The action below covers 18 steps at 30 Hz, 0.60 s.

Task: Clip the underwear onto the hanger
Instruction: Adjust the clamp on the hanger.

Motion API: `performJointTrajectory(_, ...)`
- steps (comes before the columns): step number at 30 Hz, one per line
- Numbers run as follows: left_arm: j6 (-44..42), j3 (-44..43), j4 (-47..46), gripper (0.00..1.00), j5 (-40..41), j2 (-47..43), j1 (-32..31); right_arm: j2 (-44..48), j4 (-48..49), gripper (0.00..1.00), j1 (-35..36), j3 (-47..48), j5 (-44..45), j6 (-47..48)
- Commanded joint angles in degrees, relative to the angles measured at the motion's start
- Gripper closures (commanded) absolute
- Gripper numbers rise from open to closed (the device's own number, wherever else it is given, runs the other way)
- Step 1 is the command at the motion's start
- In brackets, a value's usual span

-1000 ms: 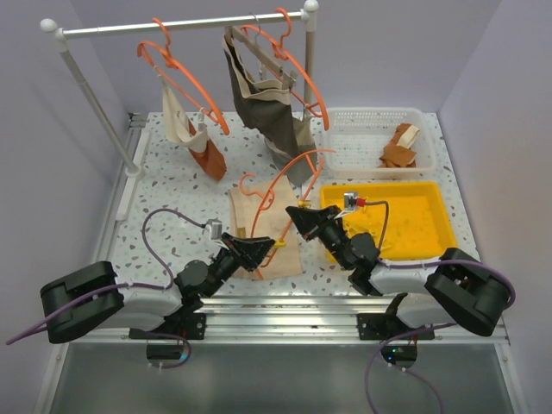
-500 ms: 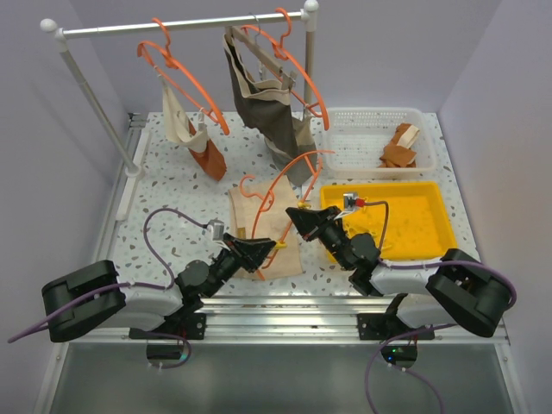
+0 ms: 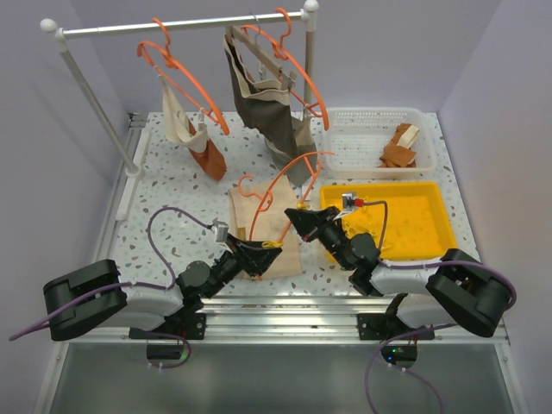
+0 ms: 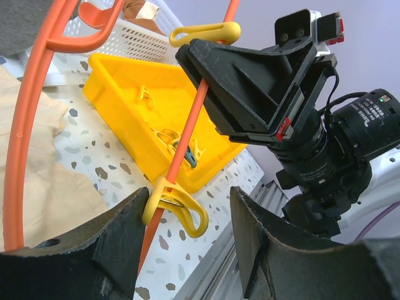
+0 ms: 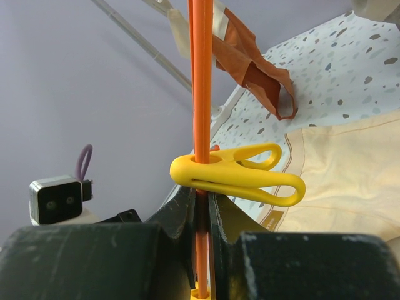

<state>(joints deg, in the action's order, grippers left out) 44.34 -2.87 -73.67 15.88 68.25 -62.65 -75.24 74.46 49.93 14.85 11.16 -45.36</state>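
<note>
The cream underwear [image 3: 255, 226] lies flat on the speckled table between the arms. The orange hanger [image 3: 287, 184] stands tilted over it, and my right gripper [image 3: 299, 216] is shut on its thin bar [image 5: 201, 75]. One yellow clip [image 5: 237, 175] sits on the bar just above the right fingers. Lower on the bar [image 4: 187, 134] a second yellow clip [image 4: 181, 209] hangs between the spread fingers of my left gripper [image 4: 190, 209], resting against one finger [image 4: 119, 231]. The left gripper [image 3: 267, 252] is open over the underwear's near right edge.
A yellow tray [image 3: 438, 216] with loose clips sits behind the right arm, a white basket [image 3: 354, 116] of rust cloths behind it. At the back a rail [image 3: 172, 28] carries orange hangers with a dark garment [image 3: 263, 103] and cream and rust cloths [image 3: 194, 138].
My left gripper has opened and let go of the lower yellow clip, which stays on the hanger bar. The right gripper and hanger have not moved.
</note>
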Motion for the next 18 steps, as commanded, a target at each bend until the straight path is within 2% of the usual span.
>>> performJointTrajectory(1, -1.1, 4.9, -6.5, 0.42, -0.5, 0.8, -0.3, 0.5, 18.1, 1.0, 0.2, 1.1, 0.7, 0.6)
performJointTrajectory(12, -0.8, 4.1, -5.3, 0.43, -1.6, 2.1, -0.3, 0.9, 18.1, 1.0, 0.2, 1.1, 0.8, 1.2)
performJointTrajectory(15, -1.0, 3.9, -4.5, 0.53, -1.2, 2.1, -0.3, 0.6, 18.1, 1.0, 0.2, 1.1, 0.7, 1.0)
performJointTrajectory(16, -1.1, 4.0, -4.6, 0.62, -1.1, 2.0, -0.3, 0.5, 18.0, 1.0, 0.2, 1.1, 0.7, 1.1)
performJointTrajectory(18, -1.3, 3.9, -4.5, 0.69, -0.9, 2.0, -0.3, 0.4, 18.0, 1.0, 0.2, 1.4, 0.4, 1.2)
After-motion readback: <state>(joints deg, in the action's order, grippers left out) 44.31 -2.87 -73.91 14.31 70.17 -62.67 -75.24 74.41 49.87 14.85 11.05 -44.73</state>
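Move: The near yellow clamp on the hanger's thin bar sits just off the open left fingertips, about 2 cm ahead, 2 cm to the right and level with the hand. The other yellow clamp is some 10 cm ahead, 6 cm right and 7 cm up; the underwear lies on the table about 8 cm ahead, 2 cm left and 14 cm below. From the right hand, the near clamp is roughly 6 cm back, 4 cm left and 5 cm lower. The near clamp's handles are taken between the left fingers: the hand sinks about 1 cm beside the bar, barely easing back, then stays there and closes from a wide gap to roughly half that, coming onto the handles with both fingertips. The right hand holds still, keeping its pinch on the hanger bar just by the other clamp. ##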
